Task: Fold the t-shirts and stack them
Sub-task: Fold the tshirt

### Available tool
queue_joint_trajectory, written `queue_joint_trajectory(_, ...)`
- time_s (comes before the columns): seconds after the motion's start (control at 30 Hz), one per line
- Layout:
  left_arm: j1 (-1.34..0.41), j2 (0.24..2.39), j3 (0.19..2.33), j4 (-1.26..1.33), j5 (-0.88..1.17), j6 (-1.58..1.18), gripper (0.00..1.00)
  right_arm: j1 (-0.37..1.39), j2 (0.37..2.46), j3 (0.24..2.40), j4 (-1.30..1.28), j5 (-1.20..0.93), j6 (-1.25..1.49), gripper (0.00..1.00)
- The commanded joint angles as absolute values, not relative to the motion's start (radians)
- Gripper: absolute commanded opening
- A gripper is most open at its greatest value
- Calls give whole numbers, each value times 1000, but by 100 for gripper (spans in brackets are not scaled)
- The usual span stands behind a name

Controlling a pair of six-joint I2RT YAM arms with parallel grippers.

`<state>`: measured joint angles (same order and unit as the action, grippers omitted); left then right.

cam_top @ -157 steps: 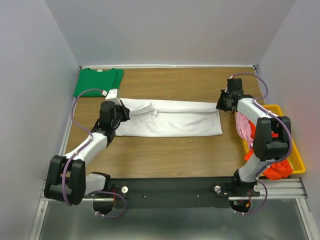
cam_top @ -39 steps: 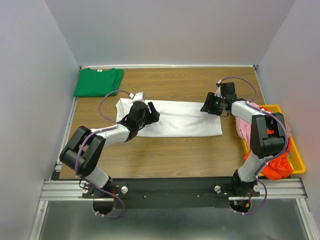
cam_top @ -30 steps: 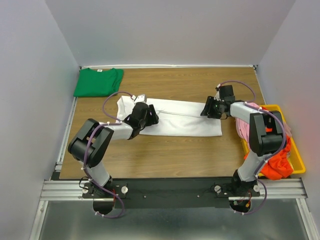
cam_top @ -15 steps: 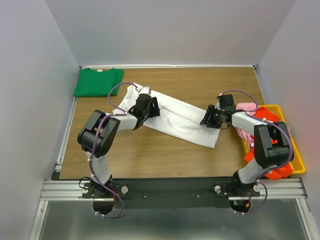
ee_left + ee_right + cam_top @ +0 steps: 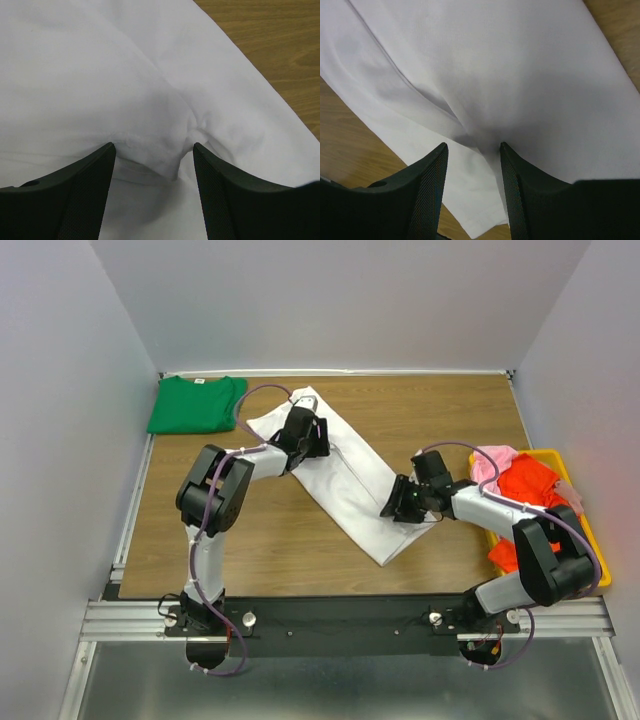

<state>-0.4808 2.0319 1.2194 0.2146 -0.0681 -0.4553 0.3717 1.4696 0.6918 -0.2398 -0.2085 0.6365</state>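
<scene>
A white t-shirt (image 5: pixel 352 486), folded into a long strip, lies diagonally on the wooden table (image 5: pixel 440 410), far left to near right. My left gripper (image 5: pixel 320 438) sits on its far end. In the left wrist view the jaws (image 5: pixel 154 147) stand fairly wide with a pucker of white cloth (image 5: pixel 125 75) gathered between them. My right gripper (image 5: pixel 393 508) sits on the strip's near right edge. The right wrist view shows its jaws (image 5: pixel 472 146) part open on either side of a raised fold of the cloth (image 5: pixel 520 65). A folded green t-shirt (image 5: pixel 197 403) lies at the far left corner.
A yellow bin (image 5: pixel 598 570) stands at the table's right edge, holding crumpled pink (image 5: pixel 487 464) and orange-red (image 5: pixel 528 483) t-shirts. Grey walls close in the left, back and right sides. The arms' black base rail (image 5: pixel 340 620) runs along the near edge.
The white t-shirt has swung from lying across the table to a diagonal. My left gripper carried its end farther back; my right gripper drew the other end nearer and leftward.
</scene>
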Motion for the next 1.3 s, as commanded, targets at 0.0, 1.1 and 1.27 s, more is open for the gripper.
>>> queue_joint_trajectory(0.0,-477,2077,1276,144,-8,-411,72,439,1466,640,-342,-152,713,54)
queue_joint_trajectory(1.1,-488,2200,1687,45,169,-276,72,833,1599,862,-265,-74,825,54)
queue_joint_trajectory(1.27,-495,2056,1709,25,118,-267,74,833,1496,873,-386,-5,811,55)
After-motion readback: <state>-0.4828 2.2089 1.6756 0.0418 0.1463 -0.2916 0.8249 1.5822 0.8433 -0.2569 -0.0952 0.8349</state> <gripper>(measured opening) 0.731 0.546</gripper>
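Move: The folded white t-shirt lies slantwise, far end to the left, right under both grippers: its middle is some 10 cm back and 5 cm right of the left gripper, 2 cm lower, and about 11 cm ahead and 15 cm left of the right one. The green folded shirt lies roughly 40 cm left and 12 cm ahead of the left gripper; the yellow basket's middle is about 44 cm right of the right gripper, level with it. Keep both half-open grippers down on the t-shirt and swivel it clockwise: drag its near part about 13 cm left and 5 cm back with the right gripper, turning counter-clockwise, while the left drags the far part right and forward, turning some 15 degrees clockwise. Finish by raising the left gripper clear and easing the right slightly back to the right. ##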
